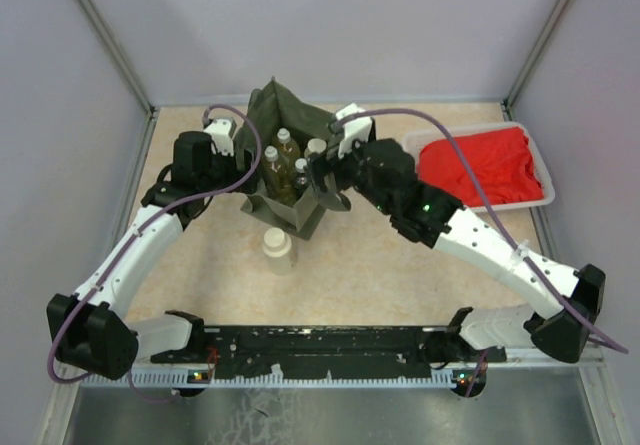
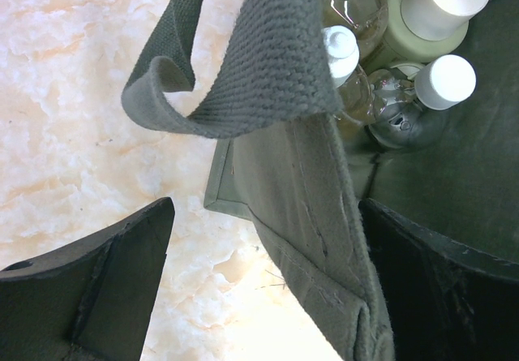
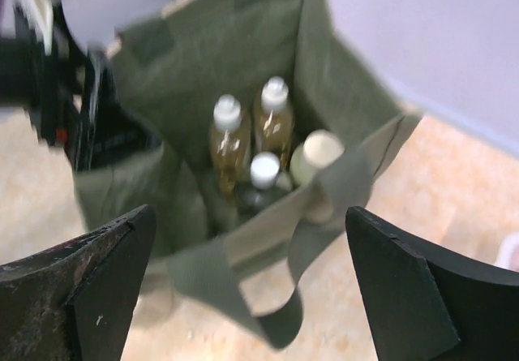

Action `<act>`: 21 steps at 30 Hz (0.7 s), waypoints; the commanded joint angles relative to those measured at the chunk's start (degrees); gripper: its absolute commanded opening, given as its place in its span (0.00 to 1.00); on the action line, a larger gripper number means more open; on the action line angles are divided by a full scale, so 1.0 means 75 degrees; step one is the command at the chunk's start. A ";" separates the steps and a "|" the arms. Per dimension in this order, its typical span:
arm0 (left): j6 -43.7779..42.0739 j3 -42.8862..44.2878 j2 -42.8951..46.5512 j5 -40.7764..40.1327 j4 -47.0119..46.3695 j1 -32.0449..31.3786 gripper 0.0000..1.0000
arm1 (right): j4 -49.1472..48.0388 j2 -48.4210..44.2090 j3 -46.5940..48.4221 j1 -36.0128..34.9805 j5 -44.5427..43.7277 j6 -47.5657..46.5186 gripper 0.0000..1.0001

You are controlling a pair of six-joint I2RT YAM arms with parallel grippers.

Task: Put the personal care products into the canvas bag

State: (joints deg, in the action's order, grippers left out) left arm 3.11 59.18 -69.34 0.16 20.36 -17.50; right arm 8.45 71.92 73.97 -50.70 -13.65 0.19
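The olive canvas bag [image 1: 262, 115] stands open at mid-table with several personal care products inside. Among them are an amber bottle [image 1: 271, 165], a silvery one [image 3: 263, 174] and a pale beige one [image 3: 318, 154]. Another pale bottle with a cream cap [image 1: 277, 248] stands on the table just in front of the bag. My left gripper [image 2: 268, 296] is open and straddles the bag's left wall [image 2: 308, 215], one finger outside and one inside. The right gripper [image 3: 251, 288] is open and empty above the bag's right rim, with a bag handle [image 3: 268, 312] hanging below it.
A white tray [image 1: 548, 201] with a red cloth [image 1: 480, 165] lies at the back right. Grey walls close in the table on three sides. Both arms reach in from the near corners and meet at the bag.
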 commanded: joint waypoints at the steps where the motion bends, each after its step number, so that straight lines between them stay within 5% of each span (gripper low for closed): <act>1: -0.0230 0.0151 -0.0173 -0.0139 0.0339 0.0001 1.00 | 0.0705 0.0003 -0.0743 -0.1036 -0.0742 0.0382 0.99; 9: -0.0217 0.0128 -0.0148 -0.0151 0.0367 0.0001 1.00 | 0.1617 0.0407 -0.1177 -0.3052 -0.1464 0.0747 0.99; 21: -0.0216 0.0149 -0.0175 -0.0091 0.0321 0.0007 1.00 | 0.0928 0.1409 -0.1772 -0.3269 -0.0616 0.1432 0.99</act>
State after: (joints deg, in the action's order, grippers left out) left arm 2.90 59.66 -69.73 0.12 20.67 -17.50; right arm 20.21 77.93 59.22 -74.85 -19.70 10.37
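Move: The white bottle stands about 9 cm back from the right hand, some 12 cm to its left and 27 cm below. From the same hand, the canvas bag's middle is about 12 cm ahead, 11 cm left and 22 cm below, with the amber bottle in the bag about 15 cm ahead and 14 cm left. From the left hand, the white bottle lies roughly 15 cm back, 6 cm right and 12 cm lower. The open right hand sinks some 20 cm and draws back about 15 cm towards the white bottle, tipping down. ##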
